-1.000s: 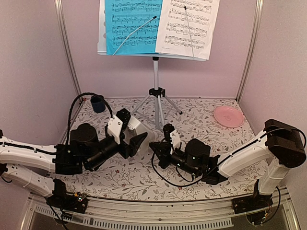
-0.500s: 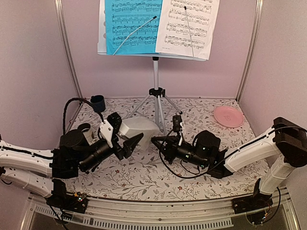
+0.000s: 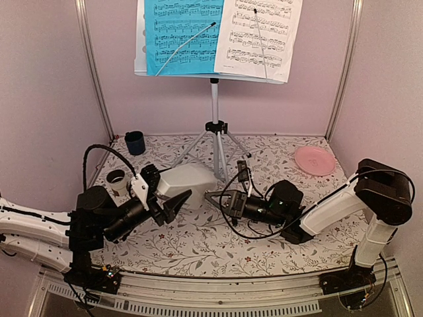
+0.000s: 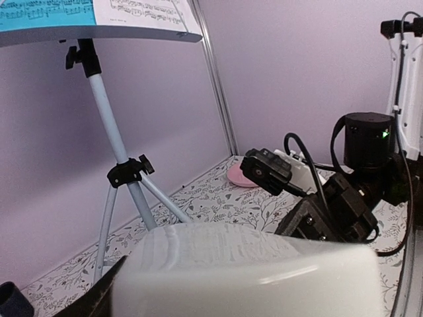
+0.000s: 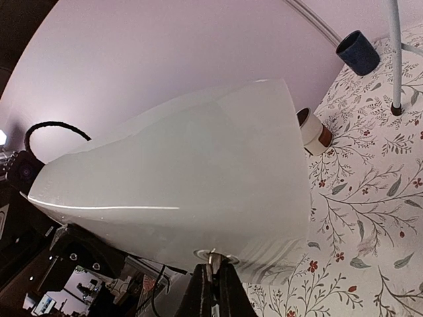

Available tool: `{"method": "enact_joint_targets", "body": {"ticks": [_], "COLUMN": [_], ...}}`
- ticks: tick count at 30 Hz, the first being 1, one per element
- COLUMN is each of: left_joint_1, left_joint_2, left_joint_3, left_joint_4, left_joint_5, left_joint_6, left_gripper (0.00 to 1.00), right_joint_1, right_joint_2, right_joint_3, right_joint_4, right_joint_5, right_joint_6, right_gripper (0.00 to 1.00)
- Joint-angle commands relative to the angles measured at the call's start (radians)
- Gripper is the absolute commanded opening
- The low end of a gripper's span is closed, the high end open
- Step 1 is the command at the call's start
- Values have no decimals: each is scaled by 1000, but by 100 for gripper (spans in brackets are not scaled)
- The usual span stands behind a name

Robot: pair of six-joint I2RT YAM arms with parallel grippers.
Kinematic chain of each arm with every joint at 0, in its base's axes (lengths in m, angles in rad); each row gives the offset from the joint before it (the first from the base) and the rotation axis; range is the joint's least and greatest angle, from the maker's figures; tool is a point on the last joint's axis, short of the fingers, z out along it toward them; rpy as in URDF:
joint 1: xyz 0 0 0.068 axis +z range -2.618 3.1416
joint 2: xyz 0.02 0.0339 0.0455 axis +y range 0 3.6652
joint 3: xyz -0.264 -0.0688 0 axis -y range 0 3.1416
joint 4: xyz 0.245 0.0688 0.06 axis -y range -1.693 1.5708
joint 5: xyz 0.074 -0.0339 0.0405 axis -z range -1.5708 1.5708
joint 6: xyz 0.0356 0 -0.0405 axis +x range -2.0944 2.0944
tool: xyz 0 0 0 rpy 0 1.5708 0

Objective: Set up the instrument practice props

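The music stand (image 3: 215, 105) rises at the back on its tripod. It carries a blue music sheet (image 3: 182, 33) and a white music sheet (image 3: 261, 33), each under a thin wire arm. The white metronome (image 3: 187, 178) hangs tilted over the table's middle. My left gripper (image 3: 177, 187) grips its body and is shut on it. In the left wrist view the metronome (image 4: 244, 271) fills the bottom of the picture. My right gripper (image 5: 213, 265) is shut on a small metal key (image 5: 211, 256) on the metronome's (image 5: 185, 172) side. From above, the right gripper (image 3: 209, 194) meets it from the right.
A pink plate (image 3: 314, 160) lies at the back right, a dark blue cup (image 3: 135, 142) at the back left. A small white cup (image 3: 116, 178) stands by my left arm. The tripod's legs (image 3: 231, 142) spread just behind the metronome. Lilac walls enclose the flowered table (image 3: 198, 244).
My left arm has drawn back toward the near left, still carrying the metronome. My right wrist has turned, its shut tips staying at the metronome's side.
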Motion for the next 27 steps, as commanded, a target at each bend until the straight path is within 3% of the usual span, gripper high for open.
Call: {"method": "enact_joint_targets", "body": {"ticks": [1, 5, 9, 15, 18, 22, 27], "left_joint_1": [-3, 60, 129, 147, 116, 77, 55], "left_joint_2": [-11, 51, 83, 136, 193, 282, 494], "left_joint_3": [63, 163, 203, 226, 258, 316, 457], "left_joint_4": [-42, -208, -298, -263, -238, -219, -213], "left_joint_5": [-8, -1, 45, 288, 387, 471, 435], "left_joint_6": [-86, -204, -287, -311, -311, -312, -354], "left_gripper": [17, 15, 14, 15, 14, 14, 14], "right_joint_1": [-82, -81, -72, -71, -88, -143, -268], "right_joint_2": [-51, -84, -156, -313, -385, -496, -668], "right_joint_3": [16, -1, -39, -65, -53, -53, -110], "right_joint_4": [-61, -246, -370, -531, -637, -781, -883], "right_joint_5": [102, 30, 15, 69, 96, 132, 125], "right_joint_6": [-8, -118, -217, -331, -369, -390, -342], "right_gripper": [13, 62, 88, 99, 99, 99, 99]}}
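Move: The left hand holds the metronome, its middle about 4 cm ahead and 4 cm right; the clear patch of table it is being brought over lies some 14 cm right, 2 cm ahead and 25 cm below. The right fingers are shut on the winding key, right at their tips, with the metronome's middle about 7 cm left and 2 cm ahead. The stand's front foot is 6 cm ahead and 6 cm right of the right hand, 18 cm down. Open the right gripper wide to let go of the winding key, then draw it clear to the right by about 11 cm, dipping first, then rising and easing forward. Keep the left grip on the metronome and sink it while swinging a little forward, then bring it right, about 10 cm across and 7 cm down, tipping the wrist down some 25 degrees. ##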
